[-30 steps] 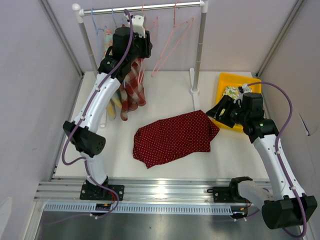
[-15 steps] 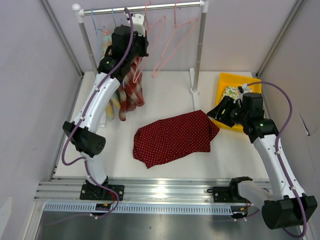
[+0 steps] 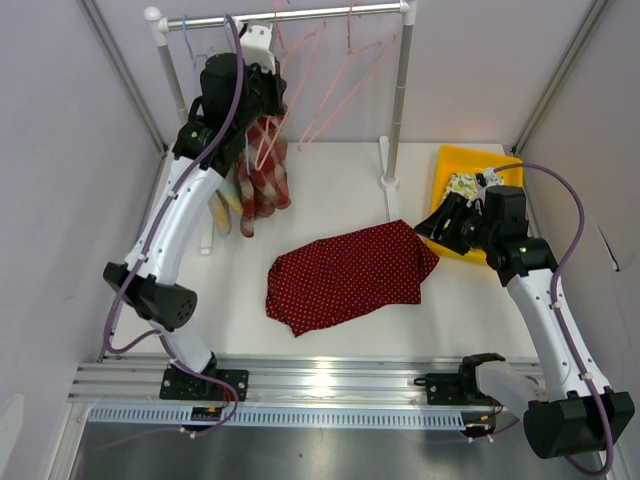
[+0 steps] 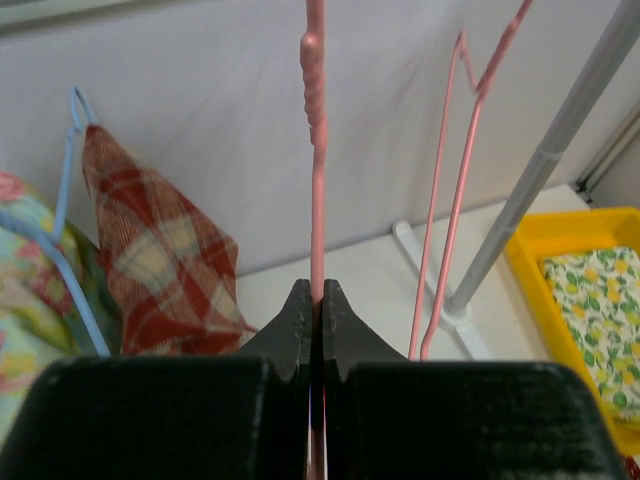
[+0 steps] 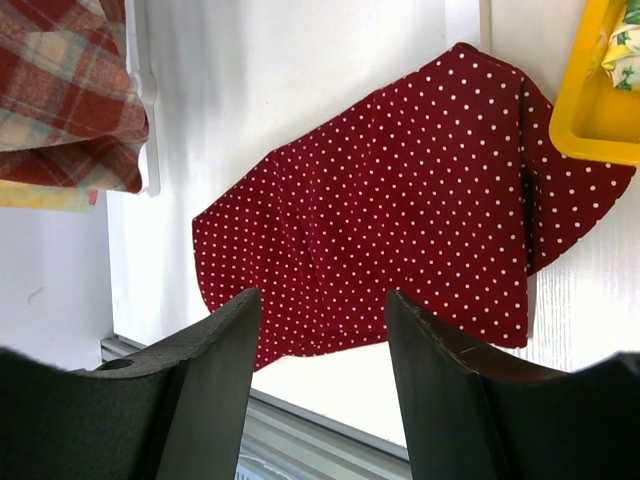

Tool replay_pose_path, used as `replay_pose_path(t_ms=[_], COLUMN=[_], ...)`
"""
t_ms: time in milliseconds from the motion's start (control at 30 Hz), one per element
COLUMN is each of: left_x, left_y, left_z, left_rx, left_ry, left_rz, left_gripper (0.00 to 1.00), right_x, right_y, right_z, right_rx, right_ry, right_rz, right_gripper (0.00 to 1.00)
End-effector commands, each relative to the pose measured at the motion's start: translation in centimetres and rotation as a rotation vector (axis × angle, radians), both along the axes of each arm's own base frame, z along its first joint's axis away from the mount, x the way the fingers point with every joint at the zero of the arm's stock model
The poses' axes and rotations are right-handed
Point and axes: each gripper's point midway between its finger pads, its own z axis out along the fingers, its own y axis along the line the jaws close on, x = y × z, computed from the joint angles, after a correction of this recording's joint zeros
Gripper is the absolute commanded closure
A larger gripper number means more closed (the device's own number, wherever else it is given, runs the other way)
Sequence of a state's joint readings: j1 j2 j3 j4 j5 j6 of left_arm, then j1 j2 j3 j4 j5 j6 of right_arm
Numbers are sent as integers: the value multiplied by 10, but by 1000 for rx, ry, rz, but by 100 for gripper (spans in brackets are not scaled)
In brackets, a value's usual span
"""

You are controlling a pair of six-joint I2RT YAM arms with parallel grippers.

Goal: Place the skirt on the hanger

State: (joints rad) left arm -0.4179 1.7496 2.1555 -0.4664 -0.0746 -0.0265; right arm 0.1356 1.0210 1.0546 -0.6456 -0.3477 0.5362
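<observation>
The skirt (image 3: 350,275), dark red with white dots, lies spread flat on the white table; the right wrist view shows it below (image 5: 400,200). My left gripper (image 3: 268,98) is up by the clothes rail (image 3: 300,14), shut on the thin wire of a pink hanger (image 4: 316,150), which runs straight up from the jaws (image 4: 318,290). That hanger (image 3: 292,85) slants under the rail. My right gripper (image 3: 432,225) hovers open above the skirt's right edge, with nothing between its fingers (image 5: 322,300).
A second pink hanger (image 3: 350,70) hangs on the rail. A red plaid garment (image 3: 265,180) and a floral one hang at the rail's left end. The rack's post (image 3: 400,100) stands mid-back. A yellow bin (image 3: 470,160) holding lemon-print cloth sits at the right.
My left gripper has shut on the pink hanger and shifted left along the rail, tilting the hanger with it. The right arm and the skirt have stayed put.
</observation>
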Motion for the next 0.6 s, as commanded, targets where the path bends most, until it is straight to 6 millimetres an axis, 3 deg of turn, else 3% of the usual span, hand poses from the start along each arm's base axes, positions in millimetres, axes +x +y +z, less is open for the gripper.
replay_pose_path(t_ms=[0, 67, 100, 133, 233, 333, 533, 567], left_x=[-34, -47, -51, -65, -86, -105, -145, -160], left_y=[7, 10, 8, 13, 12, 7, 11, 16], left_z=[27, 32, 22, 35, 39, 33, -10, -16], left_rx=[-33, -35, -22, -35, -34, -1, 27, 20], left_ry=[-63, -74, -59, -88, -83, -45, 75, 78], left_rz=[-28, -36, -43, -49, -95, -145, -187, -194], left_gripper=[100, 100, 100, 100, 100, 100, 100, 100], right_x=[-3, -4, -5, -5, -7, -7, -7, -7], right_y=[-1, -2, -2, -3, -4, -6, -11, -11], right_z=[15, 14, 14, 13, 9, 3, -6, -7], right_rx=[-19, -25, -29, -34, -45, -59, -93, -98], right_ry=[-57, -59, -59, -59, -49, -39, -19, -14], right_rz=[16, 20, 19, 19, 19, 18, 15, 14], right_gripper=[41, 42, 42, 41, 41, 41, 41, 41])
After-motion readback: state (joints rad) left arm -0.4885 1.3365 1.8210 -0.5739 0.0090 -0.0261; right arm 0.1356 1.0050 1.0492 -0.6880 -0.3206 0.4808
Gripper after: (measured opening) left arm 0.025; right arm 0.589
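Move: The left hand already grips the pink hanger, its hook still up at the rail, about 3 cm ahead of the hand and 6 cm above. The skirt lies flat on the table, some 21 cm back, 13 cm to the right and 47 cm below. The other pink hanger is about 12 cm to the right and 2 cm ahead; the red plaid garment hangs 6 cm to the left, level fore and aft, 20 cm below. From the right hand the skirt's middle is 15 cm left, 2 cm back and 24 cm down. Fingers staying shut on the pink hanger, the left hand draws back from the rail towards the robot by about 13 cm, gathering speed, and brings the hook clear of the rail and the hanger nearer to the skirt. It first dips a couple of centimetres, then rises some 4 cm and eases down to end about level with its start, while the wrist turns roughly 10 degrees clockwise. ##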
